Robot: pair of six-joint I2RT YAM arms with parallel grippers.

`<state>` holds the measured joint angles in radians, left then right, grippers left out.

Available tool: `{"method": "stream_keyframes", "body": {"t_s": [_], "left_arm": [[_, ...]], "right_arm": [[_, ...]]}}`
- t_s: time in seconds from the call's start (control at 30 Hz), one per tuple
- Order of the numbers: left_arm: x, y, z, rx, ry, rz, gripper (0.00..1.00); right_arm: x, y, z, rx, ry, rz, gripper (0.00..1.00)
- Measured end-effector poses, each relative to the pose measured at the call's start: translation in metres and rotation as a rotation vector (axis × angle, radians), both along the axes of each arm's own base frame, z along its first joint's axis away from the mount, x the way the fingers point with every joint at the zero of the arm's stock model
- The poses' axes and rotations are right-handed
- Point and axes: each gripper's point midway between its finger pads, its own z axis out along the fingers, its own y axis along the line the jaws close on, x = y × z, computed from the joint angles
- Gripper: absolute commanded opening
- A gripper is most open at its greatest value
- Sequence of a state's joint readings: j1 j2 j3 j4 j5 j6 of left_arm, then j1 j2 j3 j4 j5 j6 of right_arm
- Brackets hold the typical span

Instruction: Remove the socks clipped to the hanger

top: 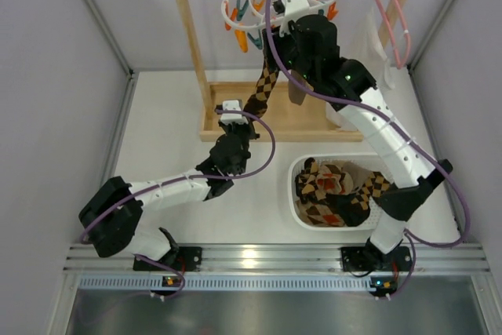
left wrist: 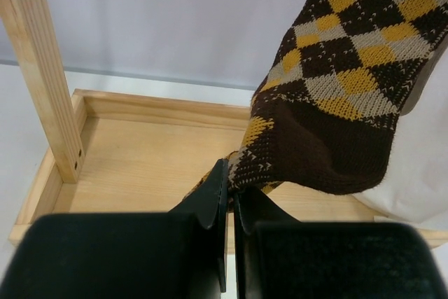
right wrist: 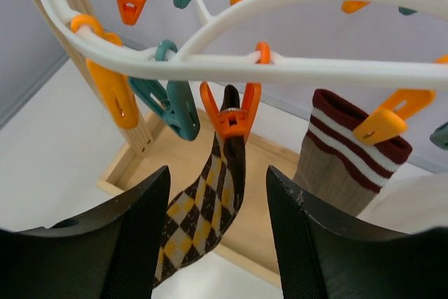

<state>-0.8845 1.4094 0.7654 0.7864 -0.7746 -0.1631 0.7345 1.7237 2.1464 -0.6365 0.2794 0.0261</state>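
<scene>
The white ring hanger [top: 235,7] hangs from the rack's top bar with orange and teal clips. An orange clip [right wrist: 232,114] on the hanger [right wrist: 210,65] holds a brown-and-yellow argyle sock [right wrist: 203,208]. This sock [top: 265,84] hangs down and left. My left gripper [left wrist: 232,181] is shut on the toe of the sock [left wrist: 336,103]. My right gripper [right wrist: 218,197] is open just under the clip, one finger on each side of the sock and apart from it. A tan sock with maroon stripes [right wrist: 346,155] hangs from a neighbouring clip.
A white basket [top: 293,194] at the front right holds several socks. The wooden rack has a post [left wrist: 42,68] and a base tray [left wrist: 140,159]. A pink wire hanger [top: 390,17] and a white garment [left wrist: 420,180] hang at the right.
</scene>
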Motion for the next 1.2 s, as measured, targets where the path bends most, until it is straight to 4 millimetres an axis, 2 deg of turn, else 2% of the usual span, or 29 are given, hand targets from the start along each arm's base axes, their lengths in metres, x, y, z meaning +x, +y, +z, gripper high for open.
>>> {"method": "stream_keyframes", "body": {"t_s": [0.23,0.43,0.7,0.9,1.0,1.13,1.2], "left_arm": [[-0.001,0.001,-0.007,0.008,0.011,-0.001,0.00],[-0.004,0.004,-0.015,0.008,0.023,-0.002,0.00],[-0.006,0.006,-0.004,-0.017,0.008,-0.003,0.00],[-0.006,0.006,-0.006,-0.012,0.014,-0.003,0.00],[-0.006,0.006,-0.007,-0.010,0.018,-0.003,0.00],[-0.007,0.006,-0.009,-0.014,0.024,-0.004,0.00],[-0.007,0.006,-0.009,-0.018,0.025,-0.004,0.00]], "right_arm": [[0.023,0.007,-0.007,-0.041,-0.032,-0.003,0.52],[0.039,0.004,0.004,-0.028,-0.076,-0.023,0.52],[0.047,0.011,0.015,0.005,-0.115,-0.015,0.47],[0.051,0.016,0.016,0.018,-0.126,-0.011,0.43],[0.052,0.017,0.015,0.021,-0.127,-0.009,0.37],[0.054,0.020,0.014,0.023,-0.130,-0.003,0.18],[0.055,0.020,0.015,0.030,-0.133,-0.004,0.17]]}}
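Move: The orange clip holding the top of the checkered sock sits about 6 cm ahead of the open right hand, 2 cm to its left and a touch above. A teal clip hangs on the ring some 4 cm left of the orange clip; the grey striped sock hangs about 6 cm right of the orange clip and 2 cm farther out, its middle lower down. From the left hand, already pinching that sock's toe, the orange clip is about 18 cm up, 8 cm ahead and 4 cm right. The orange clip is taken by its two flared legs: the right hand reaches forward about 5 cm and slightly left, rising a little as its fingertips tip up some 8 degrees, then closes from half open and pinches the legs from both sides. The left hand keeps its shut grip on the sock's toe, staying within about a centimetre or so. ##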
